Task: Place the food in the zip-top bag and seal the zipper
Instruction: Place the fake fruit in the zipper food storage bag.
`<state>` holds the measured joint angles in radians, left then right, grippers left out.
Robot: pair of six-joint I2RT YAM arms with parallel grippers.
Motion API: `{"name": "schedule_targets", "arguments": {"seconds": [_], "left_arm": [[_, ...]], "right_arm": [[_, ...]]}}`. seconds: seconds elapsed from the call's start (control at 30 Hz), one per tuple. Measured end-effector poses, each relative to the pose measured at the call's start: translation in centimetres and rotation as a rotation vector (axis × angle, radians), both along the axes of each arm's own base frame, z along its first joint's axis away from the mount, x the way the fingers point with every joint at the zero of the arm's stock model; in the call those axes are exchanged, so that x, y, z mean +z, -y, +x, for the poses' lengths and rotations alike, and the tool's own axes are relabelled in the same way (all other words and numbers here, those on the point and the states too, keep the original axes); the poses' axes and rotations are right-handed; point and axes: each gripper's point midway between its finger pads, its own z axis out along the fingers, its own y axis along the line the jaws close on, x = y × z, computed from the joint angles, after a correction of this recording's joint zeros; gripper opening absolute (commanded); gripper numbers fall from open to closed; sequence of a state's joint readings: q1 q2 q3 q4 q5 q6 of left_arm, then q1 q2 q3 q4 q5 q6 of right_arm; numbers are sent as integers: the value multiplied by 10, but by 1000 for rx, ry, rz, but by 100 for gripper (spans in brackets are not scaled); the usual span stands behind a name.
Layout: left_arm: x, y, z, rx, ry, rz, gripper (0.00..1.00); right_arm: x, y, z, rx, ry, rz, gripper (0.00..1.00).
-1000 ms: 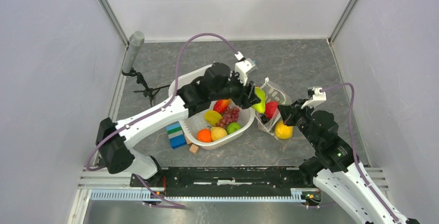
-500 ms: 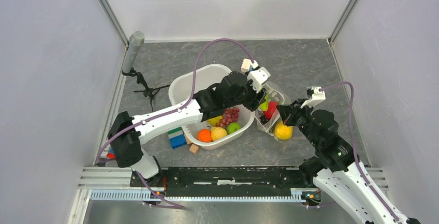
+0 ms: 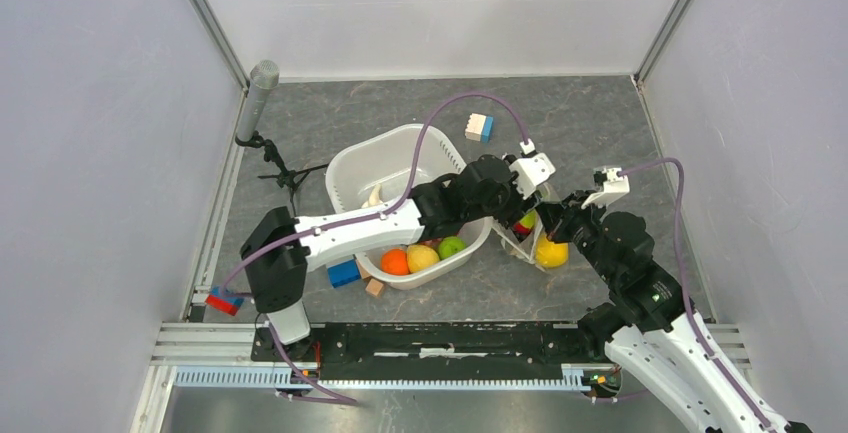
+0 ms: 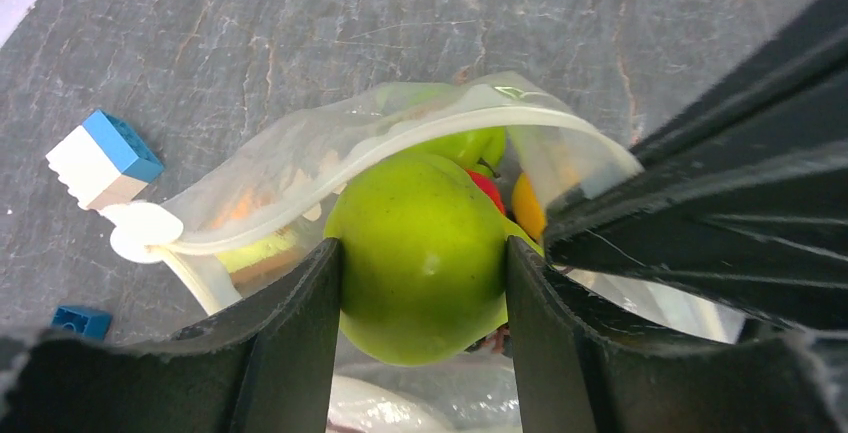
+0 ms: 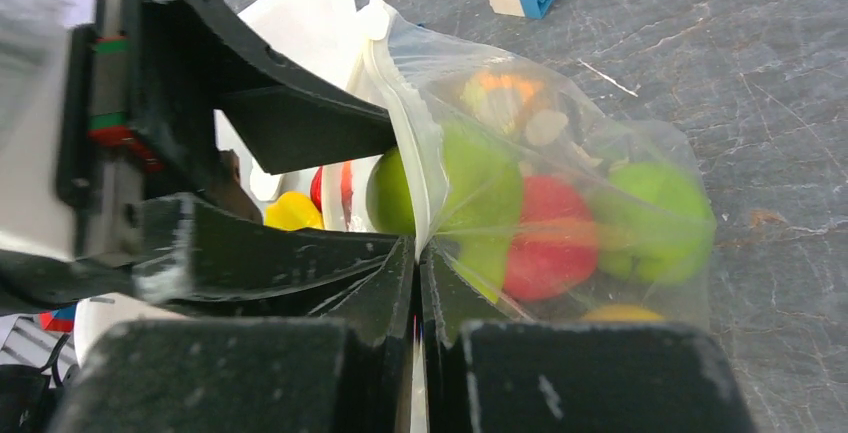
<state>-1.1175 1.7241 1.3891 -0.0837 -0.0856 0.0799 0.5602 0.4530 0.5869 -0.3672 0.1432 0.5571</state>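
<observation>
My left gripper [image 4: 422, 278] is shut on a green apple [image 4: 420, 243] and holds it in the mouth of the zip-top bag [image 4: 290, 153]. The bag's white zipper [image 4: 400, 133] arches over the apple. My right gripper [image 5: 417, 248] is shut on the bag's rim by the zipper [image 5: 405, 123], holding it up. Through the clear plastic I see a red apple [image 5: 550, 233], another green fruit [image 5: 655, 218] and a lemon [image 5: 625, 311]. From above, the left gripper [image 3: 520, 203] and the right gripper [image 3: 548, 221] meet at the bag [image 3: 517, 245], right of the tub. More food lies in the tub: an orange [image 3: 395, 261] and a green apple [image 3: 452, 246].
The white tub [image 3: 350, 163] sits mid-table under the left arm. A white-and-blue block [image 3: 479, 127] lies behind it, a blue block [image 3: 343, 272] and a wooden cube [image 3: 374, 287] in front, a red-and-blue block [image 3: 225, 301] at the near left. A grey microphone [image 3: 262, 88] stands at the far left.
The left arm swung right from over the tub, carrying the green apple into the bag's mouth, uncovering the white-and-blue block. The right gripper has kept its hold on the rim.
</observation>
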Motion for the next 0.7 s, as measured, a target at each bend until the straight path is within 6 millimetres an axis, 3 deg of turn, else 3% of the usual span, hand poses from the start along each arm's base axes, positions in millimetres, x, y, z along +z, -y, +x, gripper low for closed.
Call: {"name": "schedule_targets", "arguments": {"seconds": [0.1, 0.17, 0.47, 0.57, 0.7], "left_arm": [[-9, 5, 7, 9, 9, 20, 90], [-12, 7, 8, 5, 8, 27, 99], [-3, 11, -13, -77, -52, -41, 100], [20, 1, -28, -118, -54, -90, 100], [67, -19, -41, -140, -10, -184, 100]], "right_arm": [[0, 3, 2, -19, 3, -5, 6], [1, 6, 3, -33, 8, -4, 6], [4, 19, 2, -109, 23, 21, 6], [2, 28, 4, -171, 19, 39, 5], [-4, 51, 3, -306, 8, 85, 6]]}}
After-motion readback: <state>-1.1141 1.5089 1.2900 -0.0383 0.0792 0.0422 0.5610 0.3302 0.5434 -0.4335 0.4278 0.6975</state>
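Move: The left hand holds the green pear in the bag's mouth; the middle of the bag's pouch, where the pear goes, is about 5 cm to its right, 1 cm back and 4 cm lower. In the bag the red apple lies some 5 cm right, level fore and aft, the green apple 8 cm right and 1 cm ahead, the yellow fruit 7 cm right and 8 cm back, all about 5 cm lower. From the right hand, pinching the rim, the pouch middle is 1 cm right, 2 cm back and 5 cm below. Down and rightward, only 1 to 2 cm, the left hand eases the pear farther into the bag while its fingers spread wide and let go; then it draws up some 8 cm, back and a little left, out of the mouth. The right hand keeps the rim pinched and swings about 5 cm right, turning clockwise. ##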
